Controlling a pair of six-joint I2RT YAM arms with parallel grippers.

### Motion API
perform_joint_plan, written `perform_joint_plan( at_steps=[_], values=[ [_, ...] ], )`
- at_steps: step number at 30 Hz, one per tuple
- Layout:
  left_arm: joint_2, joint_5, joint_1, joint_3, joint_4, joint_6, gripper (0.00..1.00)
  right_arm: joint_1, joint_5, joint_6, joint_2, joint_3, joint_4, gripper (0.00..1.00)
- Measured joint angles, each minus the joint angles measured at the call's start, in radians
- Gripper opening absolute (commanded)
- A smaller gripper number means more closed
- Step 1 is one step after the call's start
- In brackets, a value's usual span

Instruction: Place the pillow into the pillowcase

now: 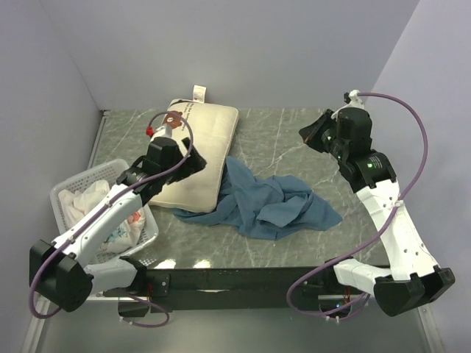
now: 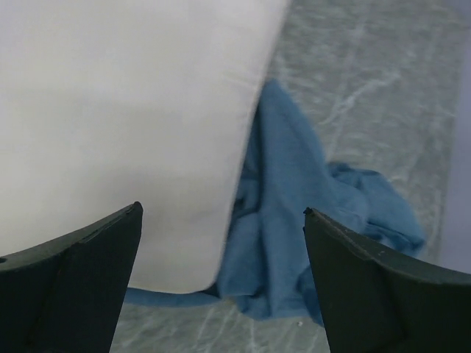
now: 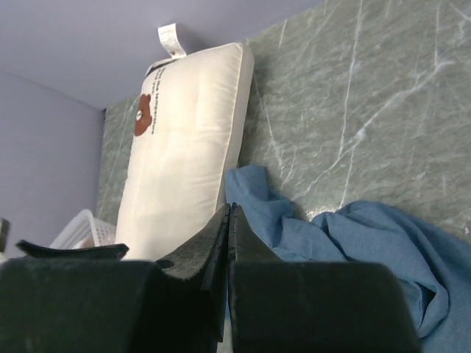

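Observation:
The cream pillow [image 1: 208, 140] lies at the back left of the table, with its bear face [image 1: 175, 118] and white tag [image 1: 199, 92] at the far end. The crumpled blue pillowcase [image 1: 272, 202] lies beside it, one edge tucked under the pillow's near corner. My left gripper [image 1: 193, 160] is open above the pillow's near half; its wrist view shows the pillow [image 2: 125, 110] and the pillowcase [image 2: 294, 220] between the spread fingers [image 2: 81, 287]. My right gripper [image 1: 305, 135] is shut and empty, raised at the back right. Its wrist view shows the pillow [image 3: 184, 147] and the pillowcase [image 3: 353, 235].
A white basket [image 1: 62, 195] with crumpled clothes stands at the left edge, under my left arm. Its rim also shows in the right wrist view [image 3: 77, 228]. Pale lavender walls close the table at the back and both sides.

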Motion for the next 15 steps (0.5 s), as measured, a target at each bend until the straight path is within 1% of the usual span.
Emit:
perform_joint_plan(
  at_steps=[5,8,13,14,15],
  values=[
    [-0.006,0.003,-0.135,0.063,0.085,0.023,0.97,0.021,-0.034,0.001,-0.005,0.004,-0.031,0.02],
    [0.043,0.004,-0.211,0.093,0.145,0.047,0.98,0.055,-0.042,0.004,-0.023,0.021,-0.073,0.02],
    [0.211,0.04,-0.287,0.137,0.269,0.083,0.98,0.087,-0.047,0.004,-0.048,0.148,-0.135,0.02],
    [0.243,0.047,-0.299,0.142,0.284,0.088,0.98,0.087,-0.047,0.004,-0.054,0.178,-0.145,0.03],
    [0.282,0.052,-0.311,0.152,0.292,0.096,0.97,0.087,-0.048,0.004,-0.058,0.203,-0.154,0.07]
  ],
)
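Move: The pillowcase lies crumpled with its middle about 25 cm to the left hand's right, 5 cm back and some 16 cm below. The pillow's middle is about 12 cm ahead of the left hand, level with it sideways and roughly 13 cm below; the basket sits some 31 cm to its left and 6 cm back. From the right hand, the pillowcase's middle lies about 15 cm left, 7 cm back and 32 cm down. Left hand, wide open, arcs 16 cm right towards the pillowcase, turning clockwise; shut right hand rises 7 cm, backing off. ##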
